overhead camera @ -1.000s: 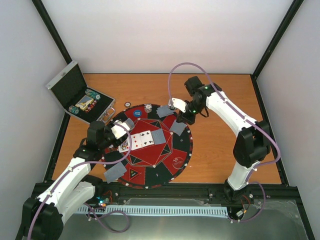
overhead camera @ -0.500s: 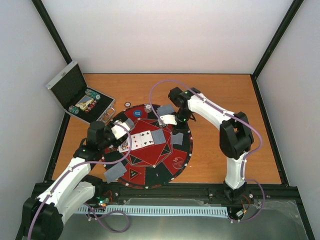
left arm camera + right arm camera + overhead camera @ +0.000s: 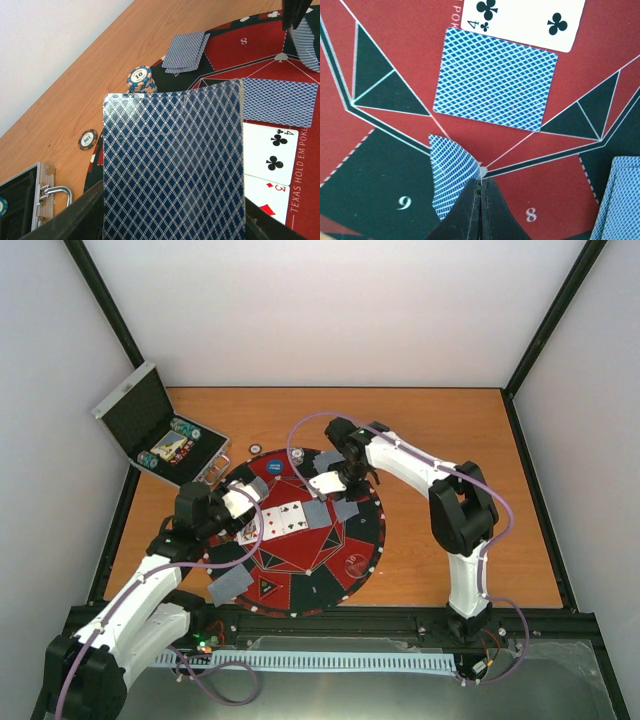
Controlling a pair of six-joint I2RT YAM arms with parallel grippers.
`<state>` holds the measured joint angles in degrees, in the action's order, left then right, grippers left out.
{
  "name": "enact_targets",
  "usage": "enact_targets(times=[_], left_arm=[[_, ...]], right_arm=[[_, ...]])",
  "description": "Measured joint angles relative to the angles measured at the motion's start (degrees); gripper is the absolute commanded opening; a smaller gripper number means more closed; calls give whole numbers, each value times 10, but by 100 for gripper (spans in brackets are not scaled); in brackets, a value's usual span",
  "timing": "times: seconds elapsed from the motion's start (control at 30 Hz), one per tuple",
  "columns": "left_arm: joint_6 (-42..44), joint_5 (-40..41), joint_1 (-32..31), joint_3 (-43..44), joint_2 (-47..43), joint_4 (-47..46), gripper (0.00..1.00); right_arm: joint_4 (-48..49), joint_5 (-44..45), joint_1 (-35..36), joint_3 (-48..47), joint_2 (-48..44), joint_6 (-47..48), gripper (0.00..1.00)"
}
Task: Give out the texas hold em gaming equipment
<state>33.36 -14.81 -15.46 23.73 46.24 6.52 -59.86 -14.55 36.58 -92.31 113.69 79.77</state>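
Observation:
My left gripper [image 3: 243, 502] is shut on a deck of blue-diamond-backed playing cards [image 3: 172, 165], held upright over the left of the round mat [image 3: 352, 558]. My right gripper [image 3: 480, 187] is shut on one bent card [image 3: 451, 172], just above the mat near its middle, also seen from above as the right gripper [image 3: 325, 483]. A face-down card [image 3: 495, 85] and the four of clubs [image 3: 525, 20] lie ahead of it. Face-up cards [image 3: 285, 520] lie at the centre. A chip stack [image 3: 140, 80] sits just inside the mat's far rim, and a single chip [image 3: 88, 139] past its far-left rim.
An open silver case [image 3: 160, 435] with chips stands at the back left. Face-down cards lie around the mat: a far pair [image 3: 330, 460] and a near-left one [image 3: 230, 583]. A dark triangular marker [image 3: 268, 588] sits near the front rim.
The right arm has swung left from the mat's far rim toward its middle, carrying the card. The left arm and its deck have stayed still.

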Motion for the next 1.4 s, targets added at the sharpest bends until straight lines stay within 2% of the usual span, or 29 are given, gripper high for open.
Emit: enact_targets(times=[0.3, 0.97, 1.4], left_arm=[[0, 0, 0, 0, 2, 0, 53], [0, 0, 0, 0, 2, 4, 53], [0, 0, 0, 0, 2, 4, 53]], right_arm=[[34, 3, 4, -1, 44, 26, 3], [39, -9, -12, -68, 120, -7, 3], [31, -16, -16, -75, 130, -12, 3]])
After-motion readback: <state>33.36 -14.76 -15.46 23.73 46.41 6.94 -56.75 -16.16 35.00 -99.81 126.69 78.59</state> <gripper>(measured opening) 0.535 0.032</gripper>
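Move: The right hand, fingers shut on a face-down card, has the empty spot beside the card row about 1 cm ahead, directly in line sideways and some 7 cm below. At that same table level, the laid face-down card is level with the hand and 6 cm left, the four of clubs 12 cm left and 1 cm back, and the card pair 12 cm ahead and 3 cm left. From the left hand, the spot lies roughly 22 cm right, 2 cm back and 13 cm below. The right hand lowers its pinched card about 5 cm, easing 4 cm forward, beside the laid face-down card. ##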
